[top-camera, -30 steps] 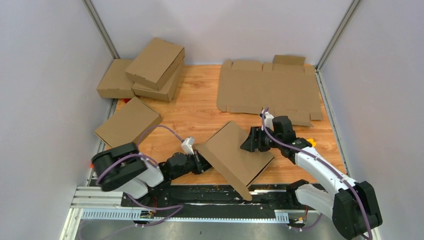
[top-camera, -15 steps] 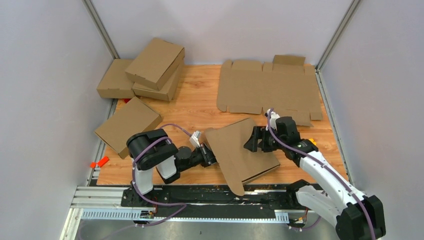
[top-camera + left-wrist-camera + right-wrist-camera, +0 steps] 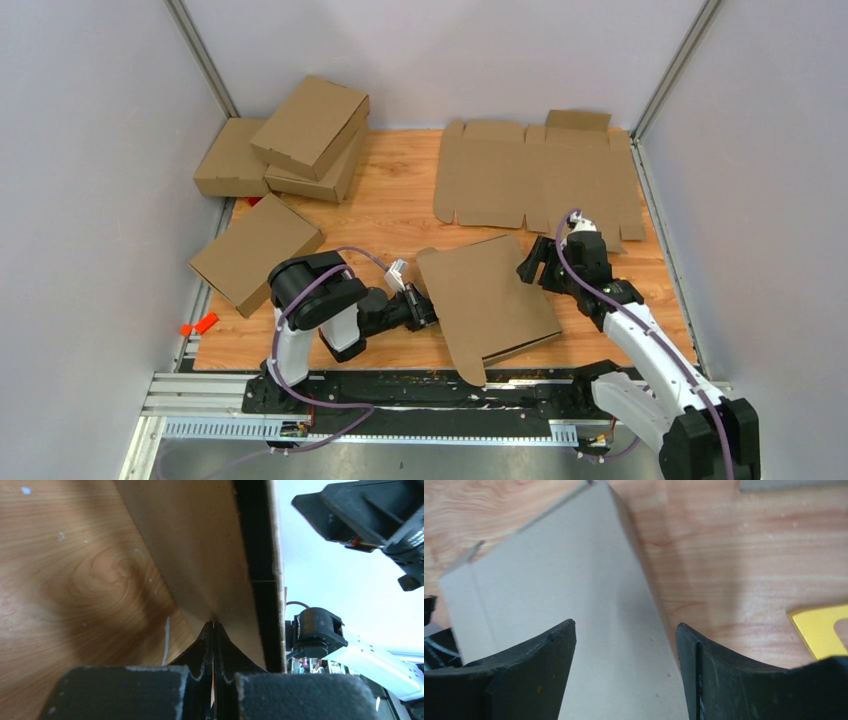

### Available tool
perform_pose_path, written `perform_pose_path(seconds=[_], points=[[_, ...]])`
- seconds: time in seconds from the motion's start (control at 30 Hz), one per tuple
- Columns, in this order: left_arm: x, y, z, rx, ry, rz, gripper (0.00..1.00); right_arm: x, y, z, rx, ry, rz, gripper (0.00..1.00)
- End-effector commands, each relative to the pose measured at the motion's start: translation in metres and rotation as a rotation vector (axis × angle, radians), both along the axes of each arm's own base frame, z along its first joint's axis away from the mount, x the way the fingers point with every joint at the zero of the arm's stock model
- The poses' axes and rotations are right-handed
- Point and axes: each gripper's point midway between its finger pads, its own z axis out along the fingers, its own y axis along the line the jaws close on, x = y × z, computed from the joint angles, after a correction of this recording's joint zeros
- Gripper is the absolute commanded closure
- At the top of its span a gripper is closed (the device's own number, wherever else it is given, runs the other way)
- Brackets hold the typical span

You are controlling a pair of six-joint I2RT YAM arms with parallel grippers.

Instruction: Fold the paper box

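Observation:
The paper box point(image 3: 487, 300) lies almost flat on the wooden table point(image 3: 390, 215) in the middle, with a flap point(image 3: 470, 368) sticking out toward the near edge. My left gripper point(image 3: 425, 308) is shut against the box's left edge. In the left wrist view the fingertips point(image 3: 214, 625) press against the side of the box point(image 3: 200, 545). My right gripper point(image 3: 535, 265) stands open at the box's far right corner. In the right wrist view the box point(image 3: 574, 570) lies below the gripper point(image 3: 624, 630), with nothing between the fingers.
A flat die-cut cardboard sheet point(image 3: 535, 185) lies at the back right. Folded boxes are stacked at the back left point(image 3: 305, 130), and another point(image 3: 255, 252) lies at the left edge. A red piece point(image 3: 200, 325) sits off the table's left edge. A yellow object point(image 3: 819, 627) lies right of the right gripper.
The box has turned on the table and shifted right. The right gripper has opened wider and drawn back to the box's far right corner.

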Motion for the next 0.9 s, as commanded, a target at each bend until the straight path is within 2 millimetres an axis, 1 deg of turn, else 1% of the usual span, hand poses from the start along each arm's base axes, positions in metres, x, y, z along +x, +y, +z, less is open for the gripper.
perform_pose_path(seconds=[0.0,0.07,0.17,0.23,0.3,0.37,0.43,0.5,0.57,0.6,0.7,0.8,0.83,0.87], points=[[0.003,0.001,0.012,-0.045,-0.044,0.007,1.00,0.008,-0.009,-0.020,0.028,0.015,-0.074,0.31],[0.003,0.002,0.012,-0.041,-0.046,0.012,1.00,0.009,-0.009,-0.028,0.061,0.038,-0.058,0.40],[0.002,-0.001,0.009,-0.039,-0.038,0.001,1.00,0.007,0.000,-0.036,0.155,0.069,0.000,0.45],[0.001,-0.005,0.006,-0.040,-0.030,-0.008,1.00,0.003,0.013,-0.040,0.217,0.100,0.067,0.48],[0.002,-0.008,0.007,-0.045,-0.033,-0.013,1.00,-0.003,0.024,-0.044,0.255,0.143,0.137,0.56],[0.005,-0.008,0.010,-0.051,-0.045,-0.004,1.00,-0.008,0.032,-0.047,0.290,0.175,0.186,0.64],[0.006,-0.011,0.015,-0.059,-0.057,-0.009,1.00,-0.011,0.038,-0.050,0.325,0.186,0.212,0.67],[0.007,-0.015,0.021,-0.074,-0.067,-0.018,1.00,-0.016,0.043,-0.052,0.356,0.193,0.228,0.69],[0.010,-0.020,0.027,-0.091,-0.075,-0.030,1.00,-0.018,0.047,-0.048,0.383,0.191,0.245,0.70],[0.012,-0.022,0.032,-0.102,-0.080,-0.034,1.00,-0.018,0.048,-0.046,0.391,0.190,0.253,0.73],[0.019,-0.025,0.051,-0.118,-0.107,-0.040,1.00,-0.017,0.047,-0.043,0.383,0.186,0.252,0.73],[0.023,-0.026,0.069,-0.092,-0.144,-0.046,1.00,-0.015,0.043,-0.041,0.370,0.176,0.248,0.72],[0.023,-0.027,0.081,-0.095,-0.164,-0.051,1.00,-0.014,0.042,-0.040,0.371,0.176,0.249,0.72],[0.023,-0.027,0.087,-0.091,-0.175,-0.054,1.00,-0.013,0.042,-0.041,0.372,0.174,0.253,0.72]])
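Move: For the open right hand, the upper right edge of the paper box lies about 2 cm to its left, 1 cm ahead and 6 cm below. The box's left flap is some 18 cm to the left and 9 cm nearer the base; the yellow tool is roughly 13 cm to the right and 5 cm back, and the flat cardboard sheet's middle about 21 cm ahead. From the shut left hand, the left flap stands about 3 cm to the right, level forward. The right hand drops about 5 cm onto the box's upper right edge, drifting slightly right on the way, then moves back left about 3 cm and a little forward as it rolls its left side up some 15 degrees and closes from wide to about a third open, pinching the edge with one finger on the top panel and the other against the outer side wall. The left hand keeps its shut fingertips against the box's left side as a stop, dipping a little over 1 cm and then coming back up while easing about 1 cm forward. ##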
